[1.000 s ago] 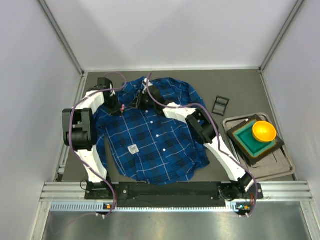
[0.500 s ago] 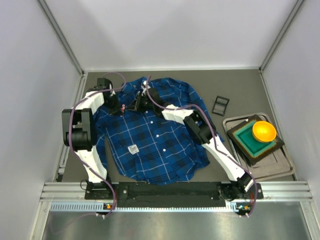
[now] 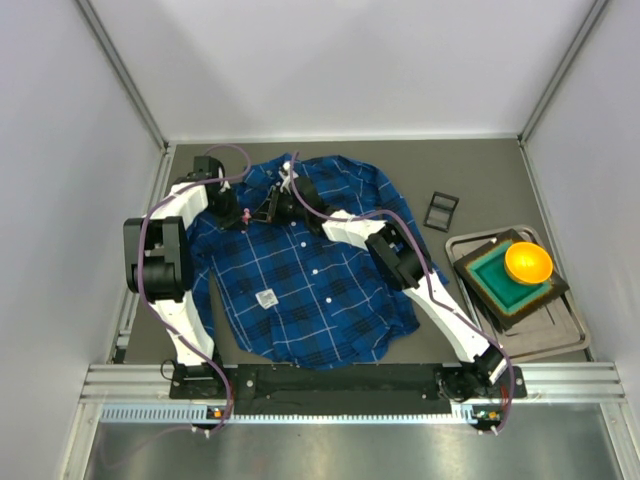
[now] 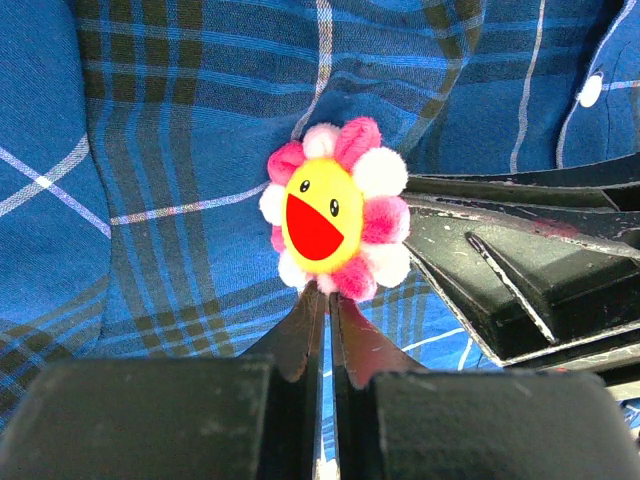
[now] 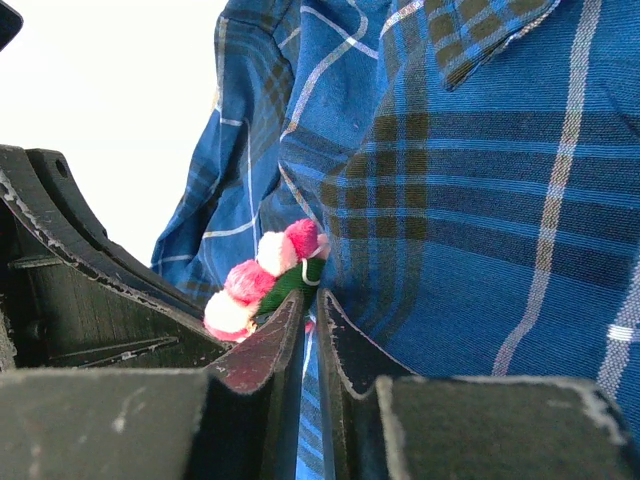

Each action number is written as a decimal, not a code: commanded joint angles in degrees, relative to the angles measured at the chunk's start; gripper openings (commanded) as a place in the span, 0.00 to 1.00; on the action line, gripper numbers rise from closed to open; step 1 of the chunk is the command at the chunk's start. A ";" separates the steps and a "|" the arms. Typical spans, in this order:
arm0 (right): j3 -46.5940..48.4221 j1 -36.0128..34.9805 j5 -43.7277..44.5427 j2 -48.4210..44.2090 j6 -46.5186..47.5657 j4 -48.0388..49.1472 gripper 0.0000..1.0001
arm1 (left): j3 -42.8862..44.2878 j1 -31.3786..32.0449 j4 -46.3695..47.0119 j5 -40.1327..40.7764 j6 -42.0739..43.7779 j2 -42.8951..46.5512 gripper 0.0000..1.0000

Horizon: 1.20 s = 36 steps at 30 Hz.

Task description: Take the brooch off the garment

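Note:
The brooch [image 4: 335, 220] is a pink and white pom-pom flower with a yellow smiling face. It stands on the blue plaid garment [image 3: 310, 280] near the collar and shows small in the top view [image 3: 246, 214]. My left gripper [image 4: 327, 293] is shut, its tips pinching the flower's lower edge. My right gripper [image 5: 310, 300] comes from the other side, jaws almost closed on shirt cloth just behind the brooch's green backing [image 5: 290, 282]. Both grippers meet at the brooch in the top view, left gripper [image 3: 240, 218] and right gripper [image 3: 267, 212].
A white square tag [image 3: 266, 298] lies on the shirt front. A small black frame [image 3: 441, 210] lies to the right. A grey tray [image 3: 560, 335] at the far right holds a teal block [image 3: 497, 283] and an orange bowl [image 3: 528, 262].
My right gripper has moved a little to the left, closer to the brooch and the left gripper. The left arm has hardly moved.

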State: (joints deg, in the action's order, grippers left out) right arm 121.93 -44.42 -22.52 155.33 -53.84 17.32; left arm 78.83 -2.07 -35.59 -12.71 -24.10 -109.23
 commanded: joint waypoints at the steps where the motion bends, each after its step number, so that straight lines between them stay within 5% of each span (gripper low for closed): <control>1: 1.38 -1.28 -1.21 0.06 0.49 2.81 0.10 | -0.34 -0.40 2.90 -0.82 -0.77 1.92 0.00; 12: 3.75 -1.37 -2.08 -0.72 0.59 -2.20 0.10 | -1.30 -0.40 4.13 -0.39 -1.22 2.00 0.00; 20: 5.25 1.00 -2.78 -5.20 5.07 -13.71 0.25 | -0.87 -0.40 2.20 1.19 1.42 1.56 0.00; 30: 5.25 2.76 -7.27 -6.62 -5.99 -16.88 0.53 | -3.15 -0.22 3.43 -0.04 3.70 2.53 0.00; 36: 5.17 3.03 -7.63 -6.35 -1.20 -15.83 0.52 | -3.24 -0.13 3.51 0.32 4.85 2.71 0.00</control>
State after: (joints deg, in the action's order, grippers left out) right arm 125.38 -41.71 -29.58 153.14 -57.78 0.78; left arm 75.99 -2.13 -33.19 -13.39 -21.21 -108.79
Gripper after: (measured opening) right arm 0.523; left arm 0.051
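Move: Just off the right hand's nearly shut fingertips, about 3 cm to their left and roughly level in height, is the brooch, its green back turned towards them. A white shirt button lies some 7 cm to the right of that hand, 3 cm farther out and about 3 cm below it. The left hand already pinches the brooch's near petal; the brooch's middle is about 2 cm ahead of it and 1 cm to its right, about level with it. Backing off to the right from the brooch by about 2.5 cm, the right hand opens its nearly shut fingers to about half; it dips briefly and climbs again, rolling some 13 degrees so that its forward side goes down. The left hand keeps its pinch on the near petal and sinks about 1 cm, easing slightly back. ##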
